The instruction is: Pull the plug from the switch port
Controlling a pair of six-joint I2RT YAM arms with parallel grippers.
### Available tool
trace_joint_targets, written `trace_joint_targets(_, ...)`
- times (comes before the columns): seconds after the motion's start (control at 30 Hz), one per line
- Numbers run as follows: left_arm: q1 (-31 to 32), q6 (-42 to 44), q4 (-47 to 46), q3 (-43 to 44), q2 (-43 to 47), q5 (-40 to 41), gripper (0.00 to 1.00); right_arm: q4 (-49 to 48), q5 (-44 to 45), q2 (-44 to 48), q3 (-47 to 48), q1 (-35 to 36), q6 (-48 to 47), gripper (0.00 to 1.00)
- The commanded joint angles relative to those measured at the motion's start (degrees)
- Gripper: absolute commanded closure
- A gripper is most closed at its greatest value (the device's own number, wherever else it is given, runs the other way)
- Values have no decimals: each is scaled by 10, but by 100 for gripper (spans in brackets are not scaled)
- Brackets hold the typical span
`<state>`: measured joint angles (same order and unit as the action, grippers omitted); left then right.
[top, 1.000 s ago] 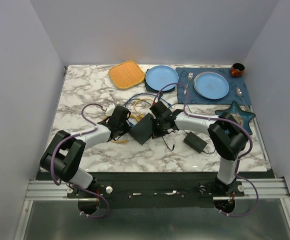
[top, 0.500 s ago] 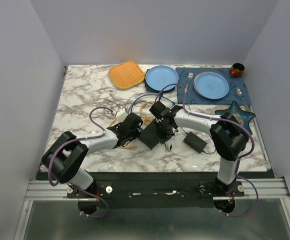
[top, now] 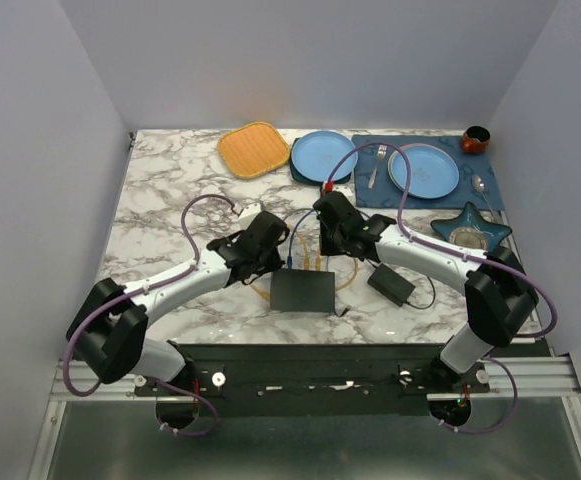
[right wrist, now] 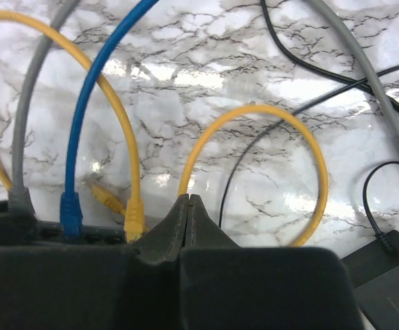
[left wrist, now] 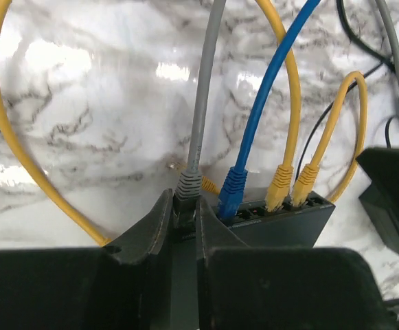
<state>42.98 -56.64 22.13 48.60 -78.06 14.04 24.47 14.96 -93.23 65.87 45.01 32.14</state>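
Note:
The switch [top: 303,290] lies flat on the marble near the front, its ports facing away with cables rising from them. In the left wrist view my left gripper [left wrist: 186,203] is shut on the grey plug [left wrist: 188,184] at the leftmost port of the switch [left wrist: 288,220]; the plug's tip is hidden between the fingers. A blue plug [left wrist: 233,189] and two yellow plugs [left wrist: 279,185] sit in the ports to its right. My right gripper [right wrist: 189,201] is shut with nothing in it, just behind the switch's right end, in front of a yellow cable loop [right wrist: 254,110].
A black power brick [top: 391,284] lies right of the switch. At the back are an orange mat [top: 254,149], a blue plate [top: 323,155], a placemat [top: 370,190] with a plate and cutlery, a star dish [top: 475,228] and a brown cup [top: 475,139].
The switch, earlier tilted up between the grippers, now lies flat and nearer the front. Both arms have risen; the left gripper now sits at the grey plug.

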Motion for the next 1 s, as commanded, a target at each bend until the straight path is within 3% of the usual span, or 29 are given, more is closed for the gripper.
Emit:
trace_joint_targets(0.0,-24,38,12,55,-53,2,80,-13,45,-7,-22,-4,24,98)
trace_joint_targets(0.3,-90,49,12,33,-61,-17,76,-27,41,-8,-33,-6,13,97)
trace_joint_targets(0.43,-105,51,8,16,-58,-28,56,-28,35,-15,-25,-6,9,96)
trace_joint_targets(0.6,-108,45,-8,-10,-61,-45,53,-32,24,-21,-23,-6,9,96)
trace_joint_targets(0.73,-112,50,-8,-10,-58,-39,43,-35,0,-12,-31,-7,11,95)
trace_joint_targets(0.97,-120,89,27,67,-62,0,43,-53,-26,47,-99,-6,37,95)
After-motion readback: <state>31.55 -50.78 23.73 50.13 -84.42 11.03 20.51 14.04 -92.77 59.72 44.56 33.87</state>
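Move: The grey plug, in the switch's left-end port, lies about 4 cm below the left hand and 2 cm ahead. From that hand the blue plug is 3 cm to the right and 2 cm ahead, the near yellow plug 7 cm right and 2 ahead, and the switch's middle 6 cm right and 3 cm back. From the right hand, the grey plug is some 10 cm left, 2 cm back and 5 cm below; the far yellow plug is 1 cm left and 2 cm back. The grey plug is straddled from above: the left hand eases forward, then swings left about 5 cm in all and sinks some 4 cm, rising slightly at the end, while its barely parted fingers spread to over half open. Meanwhile the right hand, still shut, sinks about 3 cm to beside the switch's far right corner; whether it touches can't be seen. ##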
